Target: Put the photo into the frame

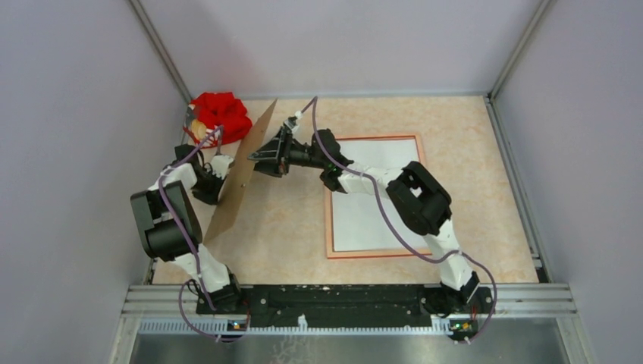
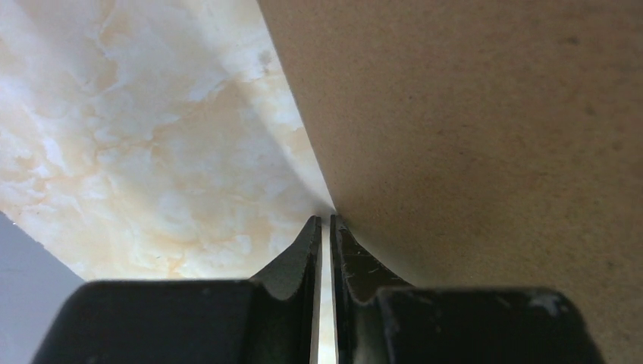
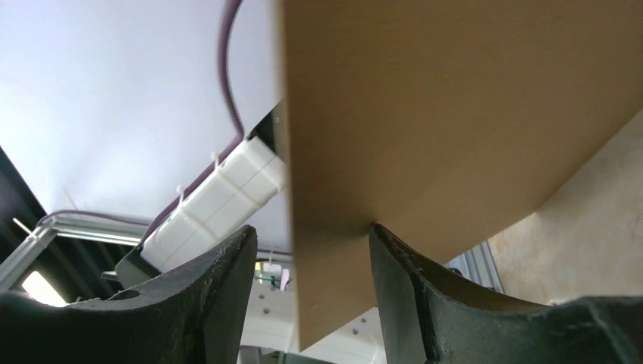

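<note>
The frame [image 1: 374,138] lies flat at the table's centre right, showing a thin wood-coloured rim. The photo [image 1: 364,224] rests inside it with its plain white back up. A brown hardboard panel [image 1: 246,171] stands on edge, tilted, to the left of the frame. My left gripper [image 1: 218,178] is shut on the panel's left side; the left wrist view shows the jaws [image 2: 326,220] nearly together beside the panel [image 2: 493,136]. My right gripper [image 1: 263,157] is open at the panel's other side. In the right wrist view the panel's [image 3: 455,114] edge sits between the spread right gripper [image 3: 312,231] fingers.
A red cloth bundle [image 1: 221,114] lies in the back left corner, just behind the panel. Grey walls close in the table on three sides. The right arm [image 1: 417,197] reaches across the frame's upper part. The left arm's white link [image 3: 220,197] shows to the left of the panel.
</note>
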Controlling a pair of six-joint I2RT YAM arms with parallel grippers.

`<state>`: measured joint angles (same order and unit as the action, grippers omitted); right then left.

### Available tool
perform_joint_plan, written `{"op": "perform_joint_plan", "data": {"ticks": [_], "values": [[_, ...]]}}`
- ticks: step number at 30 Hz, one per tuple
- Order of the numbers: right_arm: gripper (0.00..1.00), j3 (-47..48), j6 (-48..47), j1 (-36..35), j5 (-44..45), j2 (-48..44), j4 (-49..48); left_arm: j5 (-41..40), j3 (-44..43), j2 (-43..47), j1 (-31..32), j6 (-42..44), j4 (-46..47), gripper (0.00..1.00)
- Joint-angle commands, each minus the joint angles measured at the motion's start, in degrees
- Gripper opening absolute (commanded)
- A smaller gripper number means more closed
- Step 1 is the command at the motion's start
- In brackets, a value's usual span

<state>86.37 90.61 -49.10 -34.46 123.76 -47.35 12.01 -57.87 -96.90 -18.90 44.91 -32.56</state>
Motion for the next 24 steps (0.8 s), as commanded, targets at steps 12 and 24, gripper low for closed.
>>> {"op": "perform_joint_plan", "data": {"ticks": [12,24], "values": [[0.54,0.3,-16.6,0.3,3.8,-10.4,25.3,6.9,1.6,-0.1,1.7,-1.5,-6.6,0.14],[0.15,0.1,-30.9,1.4,11.4,-12.1,52.7,6.8,0.8,-0.2,1.8,-1.2,-7.7,0.14]]}}
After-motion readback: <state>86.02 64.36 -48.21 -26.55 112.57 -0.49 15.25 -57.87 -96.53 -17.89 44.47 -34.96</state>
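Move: The brown backing board stands nearly upright on its left edge, its free edge between the right hand's open fingers; its middle lies about 8 cm left of that hand, level with it fore and aft, and 12 cm lower. The frame with the white-backed photo is centred some 29 cm to the right and 25 cm below, the red cloth about 22 cm ahead, 16 cm left and 23 cm below. From the left hand, down at the board's foot, the board's middle is about 8 cm right and 11 cm up. The right hand first carries on a couple of centimetres left and slightly forward, then turns back and comes about 7 cm to the right and 6 cm down towards the table, its left-pointing fingers tipping down some 30 degrees while they close from wide apart to pinch the backing board's free edge. The left hand, fingers nearly shut and low at the table, eases just under 2 cm to the right and keeps its tips at the board's lower edge as a stop. ##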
